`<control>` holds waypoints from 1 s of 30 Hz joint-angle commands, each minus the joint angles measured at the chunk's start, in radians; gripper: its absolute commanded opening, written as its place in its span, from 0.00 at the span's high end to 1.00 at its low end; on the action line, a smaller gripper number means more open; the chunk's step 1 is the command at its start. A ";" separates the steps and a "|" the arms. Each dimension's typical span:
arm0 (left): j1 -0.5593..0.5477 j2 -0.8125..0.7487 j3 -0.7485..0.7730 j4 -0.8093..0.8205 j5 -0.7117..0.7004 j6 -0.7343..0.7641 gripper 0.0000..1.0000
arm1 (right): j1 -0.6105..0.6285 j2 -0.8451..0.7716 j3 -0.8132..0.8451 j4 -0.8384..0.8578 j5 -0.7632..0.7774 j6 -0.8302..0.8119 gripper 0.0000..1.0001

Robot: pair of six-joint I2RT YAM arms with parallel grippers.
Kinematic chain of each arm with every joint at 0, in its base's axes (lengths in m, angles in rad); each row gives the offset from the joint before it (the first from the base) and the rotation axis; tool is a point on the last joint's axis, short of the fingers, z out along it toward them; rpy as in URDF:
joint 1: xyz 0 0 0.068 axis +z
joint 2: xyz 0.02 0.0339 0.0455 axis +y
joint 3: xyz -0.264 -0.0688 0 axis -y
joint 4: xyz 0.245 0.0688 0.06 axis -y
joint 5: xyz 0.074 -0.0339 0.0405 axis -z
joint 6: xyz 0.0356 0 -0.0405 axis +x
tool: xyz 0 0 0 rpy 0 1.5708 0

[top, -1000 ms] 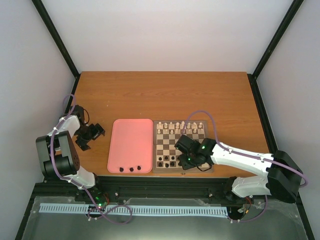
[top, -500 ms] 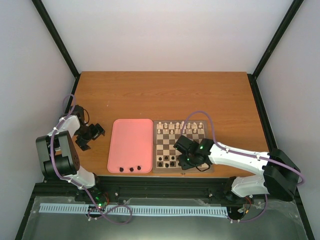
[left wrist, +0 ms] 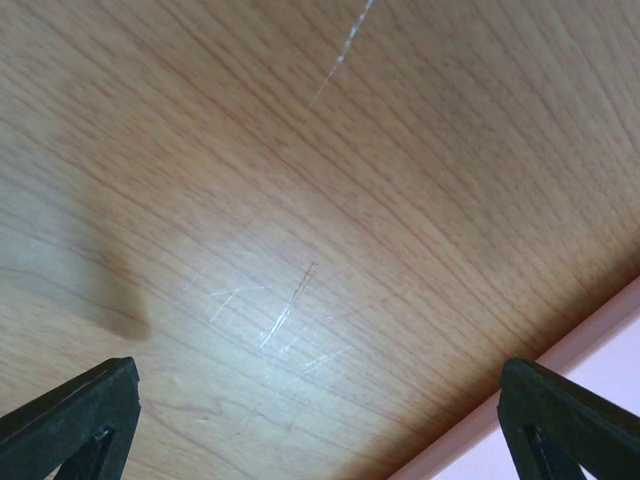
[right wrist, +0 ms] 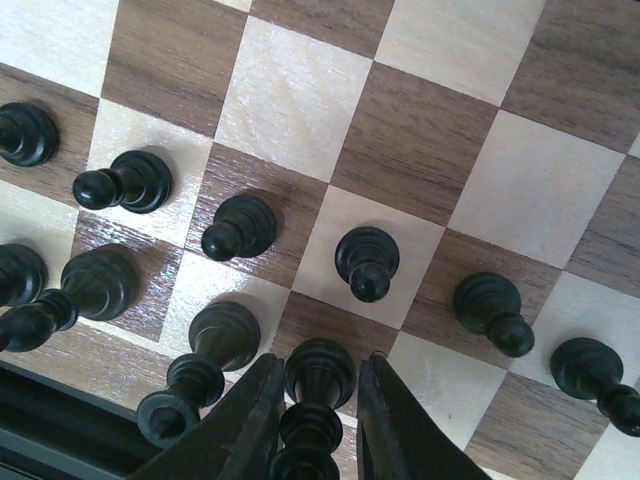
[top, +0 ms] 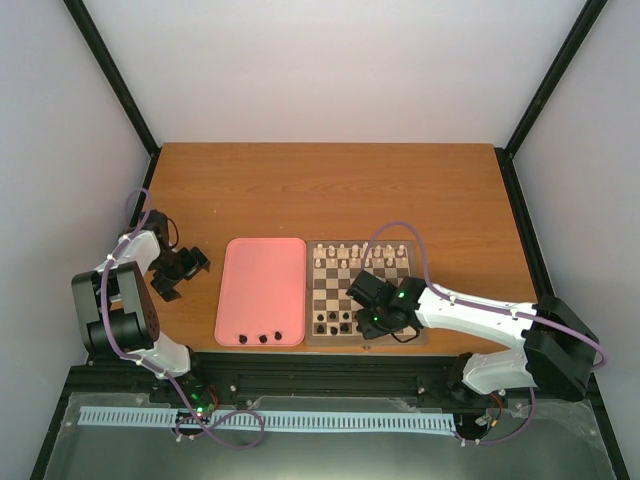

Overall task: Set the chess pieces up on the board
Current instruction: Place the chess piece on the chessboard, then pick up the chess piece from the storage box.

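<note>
The board [top: 330, 290] lies right of centre, with cream chess pieces [top: 345, 255] on its far rows and dark chess pieces [top: 333, 320] on its near rows. My right gripper [top: 368, 322] hangs over the near rows. In the right wrist view its jaws [right wrist: 320, 362] stand slightly parted around a tall black piece [right wrist: 318, 375] upright on a dark square, with a thin gap on the right side. Black pawns [right wrist: 367, 262] stand one row beyond, and another tall black piece [right wrist: 205, 355] stands beside it on the left. My left gripper [left wrist: 315, 400] is open over bare wood, holding nothing.
A pink tray [top: 262, 290] lies left of the board with three dark pieces [top: 262, 338] at its near edge. The tray's edge [left wrist: 610, 340] shows at the lower right of the left wrist view. My left gripper [top: 185, 265] rests left of the tray.
The right jaws have parted a little from the tall black piece, which stays standing on its square. The right arm has shifted slightly left. The left arm has not moved.
</note>
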 commanded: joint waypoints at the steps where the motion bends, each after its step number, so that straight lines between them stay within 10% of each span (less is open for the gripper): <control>1: -0.004 -0.004 0.005 0.013 0.003 0.014 0.00 | -0.006 0.007 0.018 0.003 0.024 0.000 0.77; 19: -0.004 -0.005 0.008 0.014 0.008 0.011 0.00 | -0.006 -0.082 0.191 -0.174 0.030 -0.047 0.67; 30: -0.004 -0.002 0.019 0.011 0.021 0.011 0.00 | 0.009 0.291 0.616 -0.119 -0.088 -0.358 0.54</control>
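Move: The black chess piece just set down stands on its back-row square right between the right fingers, its middle some 2 cm below the hand point. A tall neighbour piece is about 3 cm to its left and level with it; a black pawn stands roughly 3 cm straight ahead of it. The nearest tray piece is about 20 cm left and 2 cm back of the right hand. From the idle left hand the set-down piece lies about 41 cm right and 11 cm back. The chess piece is let go: the right fingers, at first staying low around it and parting slightly, rise off it nearly straight up for about 5 cm, then sweep on up and left with some forward towards the pink tray, ending about 10 cm higher and 8 cm farther left. The fingers spread to roughly half open, while the wrist turns some 10 degrees counter-clockwise and tilts a little. ##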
